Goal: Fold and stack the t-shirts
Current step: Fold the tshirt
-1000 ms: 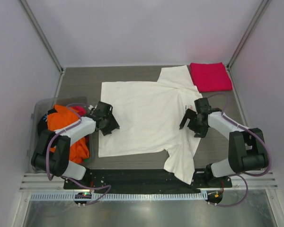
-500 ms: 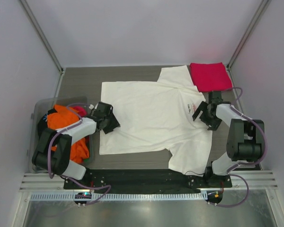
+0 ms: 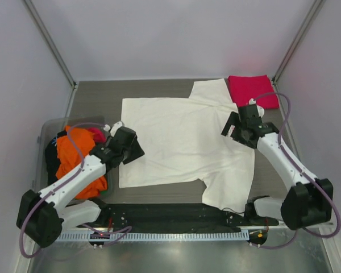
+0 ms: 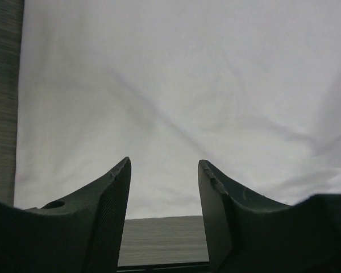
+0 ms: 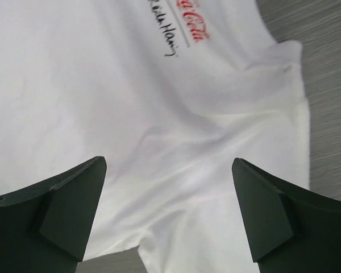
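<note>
A white t-shirt [image 3: 176,136] lies spread flat on the table, with its right sleeve stretched toward the near edge. Red and black script [image 5: 179,25] shows on it in the right wrist view. A folded pink-red t-shirt [image 3: 251,91] sits at the back right corner. My left gripper [image 3: 132,150] is open at the shirt's left edge, and its jaws [image 4: 163,161] frame white cloth [image 4: 176,85] and bare table with nothing between them. My right gripper [image 3: 236,129] hovers wide open above the shirt's right side [image 5: 131,102], with its jaws [image 5: 168,161] empty.
A clear plastic bin [image 3: 45,128] stands at the left table edge, holding an orange t-shirt [image 3: 74,153] and a dark one [image 3: 49,154]. Grey table [image 3: 99,102] shows around the white shirt. White walls close in the back and sides.
The right gripper pulled the shirt's right side outward, then rose and moved toward the back. The left arm's elbow swung toward the near edge, with its gripper staying at the left hem.
</note>
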### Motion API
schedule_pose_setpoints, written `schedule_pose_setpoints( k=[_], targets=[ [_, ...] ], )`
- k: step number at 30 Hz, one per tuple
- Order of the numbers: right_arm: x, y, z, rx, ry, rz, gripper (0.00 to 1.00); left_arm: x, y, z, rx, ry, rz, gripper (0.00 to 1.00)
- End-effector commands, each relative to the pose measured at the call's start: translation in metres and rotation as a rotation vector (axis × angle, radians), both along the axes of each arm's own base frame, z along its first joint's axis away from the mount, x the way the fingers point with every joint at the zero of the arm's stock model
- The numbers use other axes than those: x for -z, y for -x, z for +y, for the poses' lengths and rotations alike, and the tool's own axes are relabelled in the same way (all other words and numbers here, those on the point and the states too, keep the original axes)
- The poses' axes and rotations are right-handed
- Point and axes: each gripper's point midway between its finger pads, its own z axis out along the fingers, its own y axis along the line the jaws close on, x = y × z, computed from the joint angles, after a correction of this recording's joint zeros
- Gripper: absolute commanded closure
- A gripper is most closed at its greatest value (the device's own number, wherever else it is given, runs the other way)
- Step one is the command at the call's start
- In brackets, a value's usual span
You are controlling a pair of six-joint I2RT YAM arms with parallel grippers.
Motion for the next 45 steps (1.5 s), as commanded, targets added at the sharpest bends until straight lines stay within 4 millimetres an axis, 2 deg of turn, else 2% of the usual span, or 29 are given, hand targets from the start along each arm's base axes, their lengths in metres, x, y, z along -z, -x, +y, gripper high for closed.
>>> schedule_pose_setpoints(
  k=[1,3,4,6,9,10,12,16,17,19,20,23,24,25,26,27,28,29,32,33,36,37,39,40,41,42,43,44,45],
  targets=[
    [0.022,0.051,0.016,0.058,-0.079,0.073,0.00,0.021,0.037,0.023,-0.086,-0.058,0.080,0.48],
    [0.035,0.059,0.025,0.046,-0.131,0.090,0.00,0.038,0.050,0.026,-0.085,-0.064,0.106,0.48],
    [0.046,0.066,0.022,0.055,-0.120,0.113,0.00,0.043,0.050,0.026,-0.084,-0.062,0.106,0.48],
    [0.054,0.065,0.015,0.068,-0.075,0.129,0.00,0.052,0.049,0.028,-0.089,-0.078,0.106,0.48],
    [0.060,0.057,0.007,0.063,-0.018,0.158,0.00,0.048,0.034,0.025,-0.080,-0.107,0.073,0.47],
    [0.059,0.049,0.004,0.052,0.003,0.154,0.00,0.040,0.024,0.021,-0.077,-0.116,0.061,0.47],
    [0.071,0.044,-0.007,0.070,0.023,0.205,0.00,0.034,0.014,0.020,-0.058,-0.154,0.045,0.46],
    [0.085,0.023,-0.020,0.079,0.047,0.244,0.00,0.037,-0.018,0.019,-0.069,-0.196,0.046,0.46],
    [0.089,0.019,-0.023,0.084,0.053,0.259,0.00,0.053,-0.021,0.019,-0.066,-0.215,0.091,0.46],
    [0.099,0.007,-0.028,0.078,0.071,0.293,0.00,0.063,-0.036,0.022,-0.080,-0.201,0.112,0.46],
    [0.102,0.003,-0.029,0.075,0.081,0.301,0.00,0.083,-0.036,0.022,-0.071,-0.203,0.173,0.47],
    [0.114,-0.015,-0.032,0.059,0.102,0.337,0.00,0.100,-0.051,0.026,-0.080,-0.178,0.207,0.48],
    [0.118,-0.019,-0.032,0.056,0.106,0.347,0.00,0.114,-0.052,0.029,-0.081,-0.188,0.243,0.48],
    [0.114,-0.032,-0.033,0.053,0.104,0.329,0.00,0.113,-0.064,0.034,-0.091,-0.183,0.236,0.49],
    [0.124,-0.033,-0.033,0.051,0.108,0.363,0.00,0.115,-0.070,0.037,-0.097,-0.183,0.242,0.49],
    [0.119,-0.046,-0.033,0.050,0.111,0.343,0.00,0.126,-0.072,0.038,-0.093,-0.179,0.277,0.49],
    [0.119,-0.050,-0.033,0.046,0.112,0.351,0.00,0.122,-0.088,0.042,-0.099,-0.172,0.259,0.49],
    [0.128,-0.053,-0.034,0.044,0.119,0.377,0.00,0.124,-0.095,0.043,-0.099,-0.172,0.262,0.49],
    [0.120,-0.077,-0.040,0.039,0.146,0.371,0.00,0.121,-0.120,0.043,-0.098,-0.151,0.268,0.50],
    [0.110,-0.090,-0.041,0.041,0.154,0.342,0.00,0.117,-0.125,0.039,-0.093,-0.123,0.272,0.50],
    [0.084,-0.101,-0.042,0.025,0.165,0.285,0.00,0.102,-0.127,0.030,-0.090,-0.072,0.247,0.50],
    [0.076,-0.102,-0.041,0.022,0.161,0.267,0.00,0.087,-0.124,0.028,-0.086,-0.058,0.217,0.49],
    [0.049,-0.099,-0.038,0.016,0.153,0.205,0.00,0.067,-0.117,0.030,-0.091,-0.054,0.184,0.48],
    [0.038,-0.095,-0.036,0.012,0.142,0.180,0.00,0.065,-0.107,0.035,-0.102,-0.069,0.185,0.47],
    [0.030,-0.091,-0.034,0.010,0.136,0.163,0.00,0.040,-0.104,0.038,-0.115,-0.056,0.124,0.46],
    [0.012,-0.081,-0.029,0.004,0.128,0.122,0.00,0.035,-0.094,0.042,-0.136,-0.055,0.126,0.46],
    [0.006,-0.072,-0.028,0.006,0.124,0.116,0.00,0.036,-0.081,0.048,-0.151,-0.060,0.132,0.45],
    [0.001,-0.065,-0.025,0.003,0.113,0.105,0.00,0.022,-0.075,0.049,-0.165,-0.038,0.093,0.45],
    [0.003,-0.050,-0.024,0.012,0.109,0.111,0.00,0.020,-0.067,0.051,-0.183,-0.022,0.089,0.45]
  ],
)
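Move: The cream t-shirt lies spread below me. Its near left corner is about 12 cm back from my left hand, 7 cm to the left and 10 cm below; the grey bin is level with that hand, some 30 cm left. My right hand is over the shirt's right part, with the patch to push about 6 cm back and 12 cm below. The small print is roughly 4 cm ahead, the near sleeve 24 cm back, and the red folded shirt 23 cm ahead and 12 cm right. With both hands together I reach back and down onto the t-shirt, then sweep forward low across it with half-open left and wide-open right fingers, shoving the cloth away from me by fingertip, the left for about 20 cm and the right some 17. My right wrist tips its fingers steeper by some 20 degrees on the way. Then I ease back and rise off, the left drawing back farther. ##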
